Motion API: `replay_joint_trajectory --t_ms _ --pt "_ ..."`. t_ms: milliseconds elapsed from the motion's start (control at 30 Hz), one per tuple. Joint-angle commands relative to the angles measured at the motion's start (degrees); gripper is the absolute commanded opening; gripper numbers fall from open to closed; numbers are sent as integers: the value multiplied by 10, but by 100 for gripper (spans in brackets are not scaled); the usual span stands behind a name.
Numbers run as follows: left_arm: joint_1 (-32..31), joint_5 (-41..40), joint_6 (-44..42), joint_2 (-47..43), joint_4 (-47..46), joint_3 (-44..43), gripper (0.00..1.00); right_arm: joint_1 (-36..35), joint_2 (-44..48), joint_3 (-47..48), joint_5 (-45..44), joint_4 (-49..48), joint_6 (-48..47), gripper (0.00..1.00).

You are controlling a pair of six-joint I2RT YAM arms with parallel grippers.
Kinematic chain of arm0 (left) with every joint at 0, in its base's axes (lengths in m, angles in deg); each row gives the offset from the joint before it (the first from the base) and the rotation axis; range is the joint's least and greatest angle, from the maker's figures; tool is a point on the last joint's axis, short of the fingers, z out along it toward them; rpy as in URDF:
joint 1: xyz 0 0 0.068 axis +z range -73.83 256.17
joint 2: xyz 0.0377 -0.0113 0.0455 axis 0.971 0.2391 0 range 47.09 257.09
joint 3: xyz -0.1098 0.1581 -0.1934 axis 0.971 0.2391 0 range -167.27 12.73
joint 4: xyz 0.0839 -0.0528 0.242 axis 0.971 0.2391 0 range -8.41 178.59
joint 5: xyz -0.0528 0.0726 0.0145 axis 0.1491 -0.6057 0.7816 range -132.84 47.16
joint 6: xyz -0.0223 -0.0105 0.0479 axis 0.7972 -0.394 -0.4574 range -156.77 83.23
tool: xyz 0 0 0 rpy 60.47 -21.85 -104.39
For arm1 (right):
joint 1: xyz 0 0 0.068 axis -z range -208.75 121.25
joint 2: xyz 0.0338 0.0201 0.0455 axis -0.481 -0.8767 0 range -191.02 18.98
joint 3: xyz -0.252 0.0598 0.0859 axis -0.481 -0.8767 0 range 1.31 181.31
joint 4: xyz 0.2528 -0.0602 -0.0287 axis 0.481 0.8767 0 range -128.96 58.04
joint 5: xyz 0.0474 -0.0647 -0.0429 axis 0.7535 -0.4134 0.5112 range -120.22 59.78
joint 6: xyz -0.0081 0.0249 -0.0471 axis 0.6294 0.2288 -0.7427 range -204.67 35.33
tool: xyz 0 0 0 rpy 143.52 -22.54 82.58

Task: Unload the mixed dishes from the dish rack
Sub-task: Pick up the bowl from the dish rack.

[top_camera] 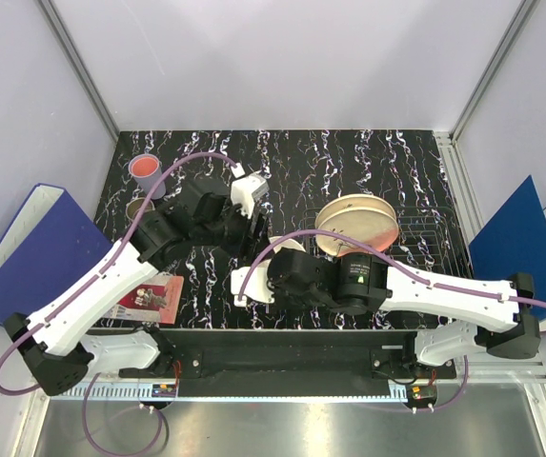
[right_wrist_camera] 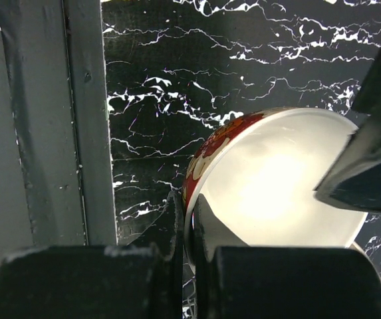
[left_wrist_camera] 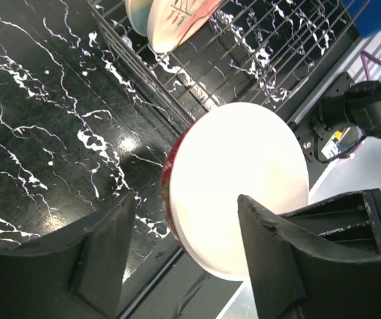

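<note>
The glossy red bowl [right_wrist_camera: 276,186], white inside, hangs tilted over the black marble table near its front edge; it also shows as the bowl [top_camera: 252,281] and the bowl [left_wrist_camera: 243,179]. My right gripper [right_wrist_camera: 189,206] is shut on its rim, one finger inside and one outside. My left gripper [left_wrist_camera: 187,232] stands open around the bowl's opposite rim, one finger [left_wrist_camera: 104,246] outside and the other over the white inside, neither touching. Two cream plates [top_camera: 356,221] stand upright in the wire dish rack [top_camera: 425,238]. The plates [left_wrist_camera: 170,20] and rack [left_wrist_camera: 243,60] also appear in the left wrist view.
A lilac tumbler [top_camera: 146,171] with a pink inside stands at the far left of the table, a small cup [top_camera: 139,205] just in front of it. A red printed card [top_camera: 149,295] lies near the left arm. Blue binders [top_camera: 25,248] lean against both side walls.
</note>
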State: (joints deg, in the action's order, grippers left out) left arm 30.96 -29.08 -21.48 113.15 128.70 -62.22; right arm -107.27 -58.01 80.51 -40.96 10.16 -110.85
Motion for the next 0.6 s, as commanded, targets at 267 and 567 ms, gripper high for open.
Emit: replay_joint_trajectory --t_ms 267,567 --pt "-8 -22 -15 39 3 12 48 6 0 36 20 -53 -36 0" --pt "-8 -22 -17 56 7 11 0 7 16 26 13 -54 -37 0"
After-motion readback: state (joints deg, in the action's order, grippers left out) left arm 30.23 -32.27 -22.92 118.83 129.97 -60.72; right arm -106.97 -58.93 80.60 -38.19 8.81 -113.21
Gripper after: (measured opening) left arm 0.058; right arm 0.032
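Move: The bowl hangs by its near rim in my shut right hand, its middle about 5 cm ahead, 3 cm left and 3 cm below that hand. From my left hand, open over the far-left rim, the bowl's middle lies some 3 cm back, 6 cm right and 7 cm down. The plates stand about 26 cm right and 2 cm ahead of my left hand, in the rack centred roughly 34 cm right and 3 cm back, both well below. I sink my left hand about 4.5 cm onto the bowl's free rim, tipping its fingers some 10 degrees steeper, then shut them so one finger is inside the bowl and the other outside, pinching the wall between. My right hand keeps its pinch on the near rim and holds the bowl almost still for this. ##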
